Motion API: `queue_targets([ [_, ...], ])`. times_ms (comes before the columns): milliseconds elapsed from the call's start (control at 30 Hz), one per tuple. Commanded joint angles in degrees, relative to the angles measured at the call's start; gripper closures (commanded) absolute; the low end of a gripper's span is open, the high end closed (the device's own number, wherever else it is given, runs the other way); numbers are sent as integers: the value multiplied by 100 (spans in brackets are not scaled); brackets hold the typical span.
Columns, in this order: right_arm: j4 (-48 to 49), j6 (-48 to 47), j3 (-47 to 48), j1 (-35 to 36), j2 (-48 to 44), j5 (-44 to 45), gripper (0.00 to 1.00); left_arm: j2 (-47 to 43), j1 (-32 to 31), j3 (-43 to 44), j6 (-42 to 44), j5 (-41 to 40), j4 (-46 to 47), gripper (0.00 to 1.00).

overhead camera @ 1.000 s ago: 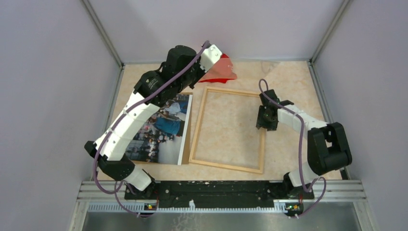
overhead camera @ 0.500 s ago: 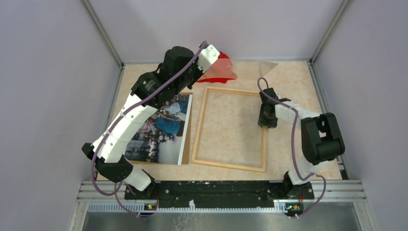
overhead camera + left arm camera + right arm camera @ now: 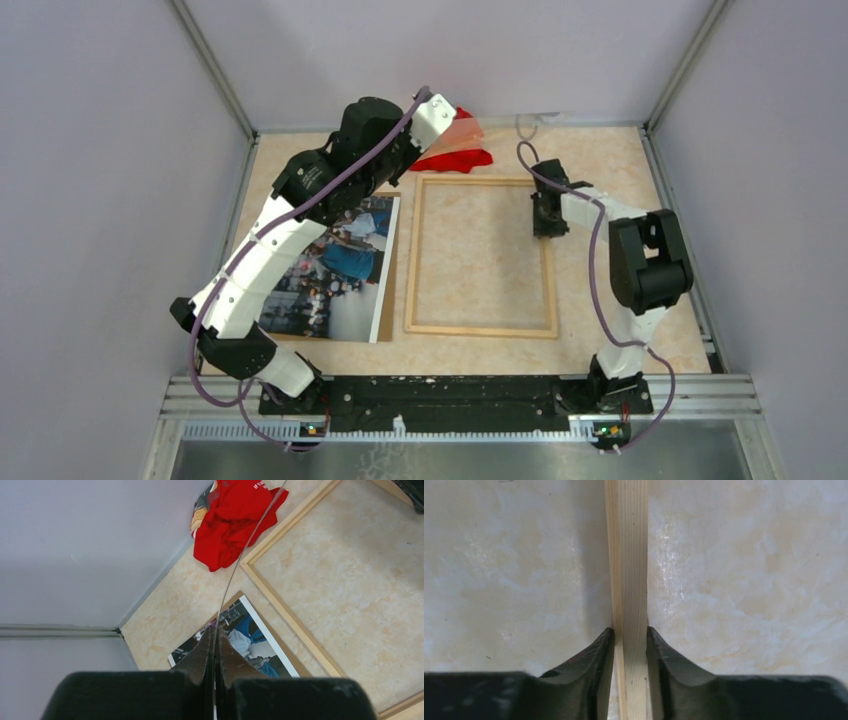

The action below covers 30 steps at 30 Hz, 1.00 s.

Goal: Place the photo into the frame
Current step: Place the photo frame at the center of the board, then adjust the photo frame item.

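The photo point(image 3: 335, 265) lies flat at the left on a brown backing board point(image 3: 388, 290), partly under my left arm. To its right the light-wood frame point(image 3: 480, 329) lies flat and square to the table. My right gripper point(image 3: 545, 222) is shut on the frame's right rail near its far end; the right wrist view shows the rail point(image 3: 629, 555) pinched between the fingers of that gripper point(image 3: 630, 630). My left gripper point(image 3: 216, 630) is shut on a thin clear pane point(image 3: 240, 555), seen edge-on, held above the back of the table.
A crumpled red cloth point(image 3: 455, 157) lies against the back wall beyond the frame, also visible as the red cloth point(image 3: 232, 520) in the left wrist view. Walls close the table on the left, back and right.
The frame has swung from a slant to square with the table. My right gripper moved farther away along the right rail and closed on it. The left arm has barely moved.
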Motion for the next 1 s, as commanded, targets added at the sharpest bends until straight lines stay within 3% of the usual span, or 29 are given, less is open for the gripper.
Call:
queue_targets([
  [0,-5,-232,454,0,119,291,65,-195,15,66,-13,-145,67,100],
  [167,-292,478,592,-78,-385,-75,33,-128,15,-221,-83,-466,115,100],
  [300,-369,1407,354,-215,-1402,-1109,23,-146,45,-813,-43,-924,732,100],
  [500,156,2753,-966,-79,-3413,-2459,20,75,336,-1371,26,-1269,1540,100],
  [667,1451,4742,-2036,94,-4815,-2963,20,26,281,-2137,240,-1040,2202,100],
  [967,2046,5786,-1502,1049,-4373,-2383,21,11,-660,-2757,124,-547,1756,100],
])
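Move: My left hand holds the clear sheet high up; the frame's middle is about 16 cm to its right, about level with it fore and aft, and some 39 cm below. The photo is about 18 cm left, 3 back and 39 below. From my right hand, pinching the frame's right rail, the sheet's middle is roughly 20 cm left, 5 ahead and 33 above. The frame's middle is some 14 cm left and 5 back at that hand's height. I open my right fingers wide, let go of the frame's rail and climb about 22 cm towards the hanging clear sheet, swinging left and back as I roll the fingers some 60 degrees from down to leftward. My left hand keeps its pinch and lowers the sheet about 13 cm, easing forward and left first, then back and right. ##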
